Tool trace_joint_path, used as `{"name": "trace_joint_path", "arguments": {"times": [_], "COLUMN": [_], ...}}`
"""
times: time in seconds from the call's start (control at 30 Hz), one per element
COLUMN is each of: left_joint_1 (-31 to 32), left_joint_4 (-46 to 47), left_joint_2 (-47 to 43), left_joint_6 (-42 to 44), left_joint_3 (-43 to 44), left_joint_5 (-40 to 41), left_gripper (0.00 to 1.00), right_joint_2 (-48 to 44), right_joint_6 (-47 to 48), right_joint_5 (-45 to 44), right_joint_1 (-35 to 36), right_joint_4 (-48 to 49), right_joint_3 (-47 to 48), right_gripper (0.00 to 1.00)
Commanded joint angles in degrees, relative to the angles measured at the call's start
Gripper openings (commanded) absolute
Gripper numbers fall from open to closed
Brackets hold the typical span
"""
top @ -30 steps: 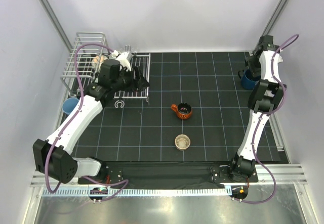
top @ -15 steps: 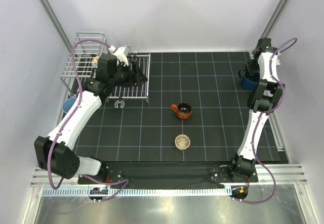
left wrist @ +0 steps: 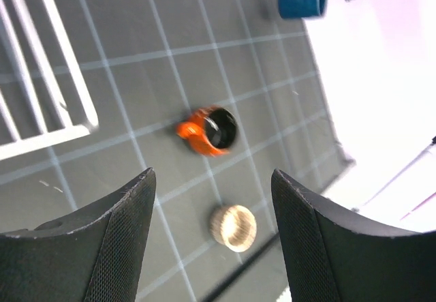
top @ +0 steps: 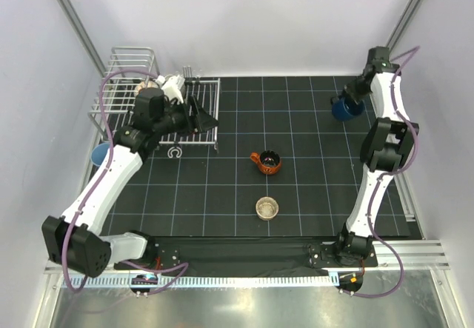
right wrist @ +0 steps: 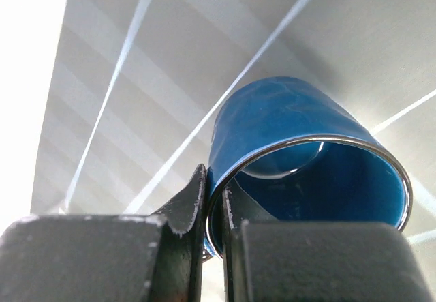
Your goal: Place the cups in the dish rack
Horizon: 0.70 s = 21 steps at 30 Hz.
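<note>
My right gripper [top: 352,95] is shut on the rim of the dark blue cup [top: 343,109], one finger inside and one outside, holding it above the mat's far right. In the right wrist view the gripper [right wrist: 214,200] pinches that cup's [right wrist: 286,118] wall. My left gripper [top: 207,118] stands open and empty beside the dish rack [top: 122,67] at the far left. The left wrist view shows the open gripper [left wrist: 211,174], an orange-brown cup [left wrist: 211,130] and a small tan cup [left wrist: 234,228] below it. These two cups [top: 265,162] [top: 266,208] sit mid-mat. A light blue tumbler [top: 102,152] stands left of the rack.
A black gridded mat [top: 311,195] covers the table. Pale walls close in on both sides and behind, with slanted metal posts [top: 74,24] at the back corners. A small white C-shaped mark [top: 174,152] lies in front of the rack. Some items sit in the rack [top: 152,87].
The right gripper has shut on the dark blue cup and carried it up and to the left from the far right corner. The left arm has barely moved.
</note>
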State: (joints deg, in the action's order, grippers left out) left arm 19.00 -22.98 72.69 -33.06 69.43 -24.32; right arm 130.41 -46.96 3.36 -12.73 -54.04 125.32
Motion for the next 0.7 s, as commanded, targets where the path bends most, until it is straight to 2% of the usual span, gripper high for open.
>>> {"name": "trace_joint_path", "arguments": {"times": [0.0, 0.07, 0.2, 0.43, 0.53, 0.57, 0.6, 0.67], "left_joint_1": [-0.3, -0.3, -0.2, 0.9, 7.7, 10.3, 15.6, 19.5], "left_joint_4": [6.2, 7.2, 10.5, 15.4, 16.5, 19.9, 21.6, 24.3], "left_joint_2": [-6.0, -7.9, -13.3, -16.3, -15.9, -15.5, -15.3, -15.1], "left_joint_6": [-5.8, -8.6, -14.7, -29.8, -39.0, -40.7, -43.2, -46.1], "left_joint_3": [-3.9, -6.1, -8.9, -7.1, -4.2, -3.9, -3.8, -4.5], "left_joint_5": [-6.5, -7.1, -7.7, -7.7, -4.3, -2.2, -1.0, 1.3], "left_gripper": [0.67, 0.67, 0.67, 0.68, 0.69, 0.69, 0.69, 0.69], "right_joint_2": [-16.8, -24.4, -37.5, -57.3, -62.9, -64.8, -69.2, -72.8], "right_joint_6": [9.1, 12.2, 13.3, 11.7, 9.3, 8.3, 7.4, 5.7], "right_joint_5": [9.2, 11.8, 16.7, 30.1, 35.4, 37.2, 37.8, 38.3], "right_joint_1": [4.8, 8.0, 12.2, 19.1, 20.9, 21.5, 22.6, 23.4], "right_joint_4": [6.4, 8.4, 12.8, 24.4, 26.8, 28.8, 31.0, 35.5], "right_joint_3": [-3.1, -6.6, -19.8, -34.2, -35.8, -38.7, -40.3, -43.0], "right_gripper": [0.04, 0.04, 0.04, 0.04, 0.04, 0.04, 0.04, 0.04]}}
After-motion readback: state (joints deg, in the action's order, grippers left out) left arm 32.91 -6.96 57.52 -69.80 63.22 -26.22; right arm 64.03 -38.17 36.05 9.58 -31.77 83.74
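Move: The right hand already holds the blue mug by its rim, off the table, its body about 4 cm left, 2 back and 3 below. The dish rack's tray lies some 62 cm left, 2 back; the open left gripper about 51 left, 21 back, 15 above; the orange cup 32 left, 21 back. From the left hand the mug is about 19 cm ahead, 47 right, 18 below, and the orange cup 19 right, level. Up, left and back in one fast sweep, roughly 45 cm, the right hand carries the blue mug towards the left gripper, still pinching its rim while the fingers swing up to level and round counter-clockwise to point left. The empty left hand rises and draws back about 12 cm each, then edges right, rolling some 30 degrees until its open fingers point level towards the mug. ##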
